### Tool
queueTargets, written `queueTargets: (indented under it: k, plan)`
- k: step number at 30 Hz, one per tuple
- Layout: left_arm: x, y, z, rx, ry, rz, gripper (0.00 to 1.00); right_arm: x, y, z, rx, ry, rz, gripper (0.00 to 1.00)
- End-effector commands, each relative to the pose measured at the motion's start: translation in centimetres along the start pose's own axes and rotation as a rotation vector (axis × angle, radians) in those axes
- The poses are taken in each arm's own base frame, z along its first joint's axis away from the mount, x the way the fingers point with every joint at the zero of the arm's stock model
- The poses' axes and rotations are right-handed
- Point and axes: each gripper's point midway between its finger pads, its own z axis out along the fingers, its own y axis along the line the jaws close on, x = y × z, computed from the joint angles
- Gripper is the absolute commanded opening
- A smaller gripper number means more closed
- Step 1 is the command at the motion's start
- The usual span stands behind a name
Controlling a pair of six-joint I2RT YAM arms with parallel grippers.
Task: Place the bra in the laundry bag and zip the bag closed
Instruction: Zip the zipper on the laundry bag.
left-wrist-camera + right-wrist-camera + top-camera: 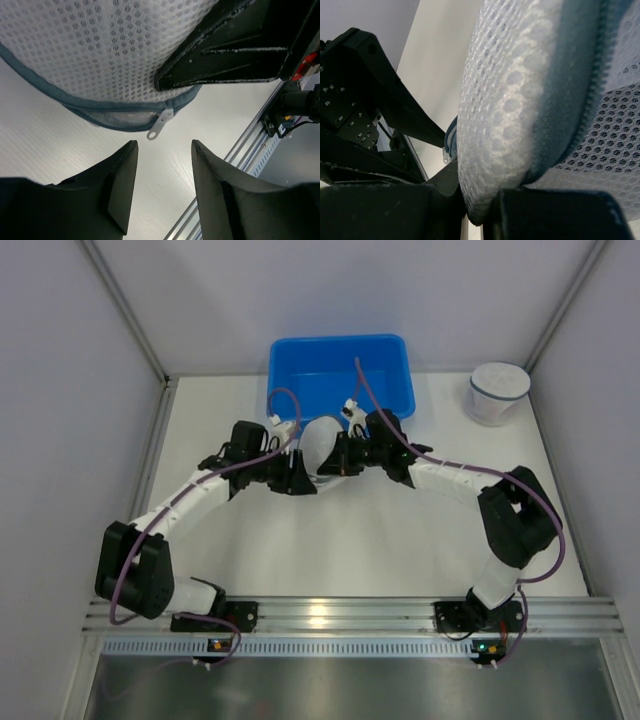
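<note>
The white mesh laundry bag [320, 443] with blue-grey zipper trim is held up between both arms in front of the blue bin. My right gripper [338, 462] is shut on the bag's edge [520, 100], the mesh pinched between its fingers [485, 212]. My left gripper [164, 150] is open and empty, its fingertips just below the white zipper pull [159, 125] that hangs from the bag's lower seam [110, 45]. It is not touching the pull. In the top view the left gripper [298, 476] sits beside the bag's left side. The bra is not visible.
A blue plastic bin [340, 365] stands at the back of the table behind the bag. A round white mesh container [497, 392] stands at the back right. The aluminium rail [260, 142] runs along the table's near edge. Grey walls close in both sides.
</note>
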Motion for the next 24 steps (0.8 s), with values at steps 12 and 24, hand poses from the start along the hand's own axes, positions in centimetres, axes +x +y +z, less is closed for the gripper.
queueTargets:
  k: [12,24]
  plan:
    - [-2.7,-1.7,0.9,0.102,-0.059,-0.044,0.49,-1.4,4.5,-0.3,-0.106,-0.052,-0.170,0.00]
    - [-1.3,-1.7,1.2,0.134,-0.018,-0.067,0.16,-1.1,4.9,-0.2,-0.116,-0.044,-0.209,0.00]
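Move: The zipper pull hangs just off the left fingertips, about 3 cm to the right, 2 cm ahead and 1 cm below the left hand. The right fingers, already clamped on the bag, sit some 4 cm ahead, 5 cm right and 1 cm above that hand; the mesh body of the laundry bag is around 7 cm ahead, 4 cm right and level. From the right hand the pull lies roughly 2 cm back, 2 cm left and 2 cm down. Rightward by little more than 1 cm, tilting only some 5 degrees, the left hand eases its half-open fingers onto the zipper pull, then mostly stays put while they close and pinch the tab. The right hand keeps its grip on the bag and draws it about 1.5 cm back and 1 cm left, bringing the pull towards the left fingers. ##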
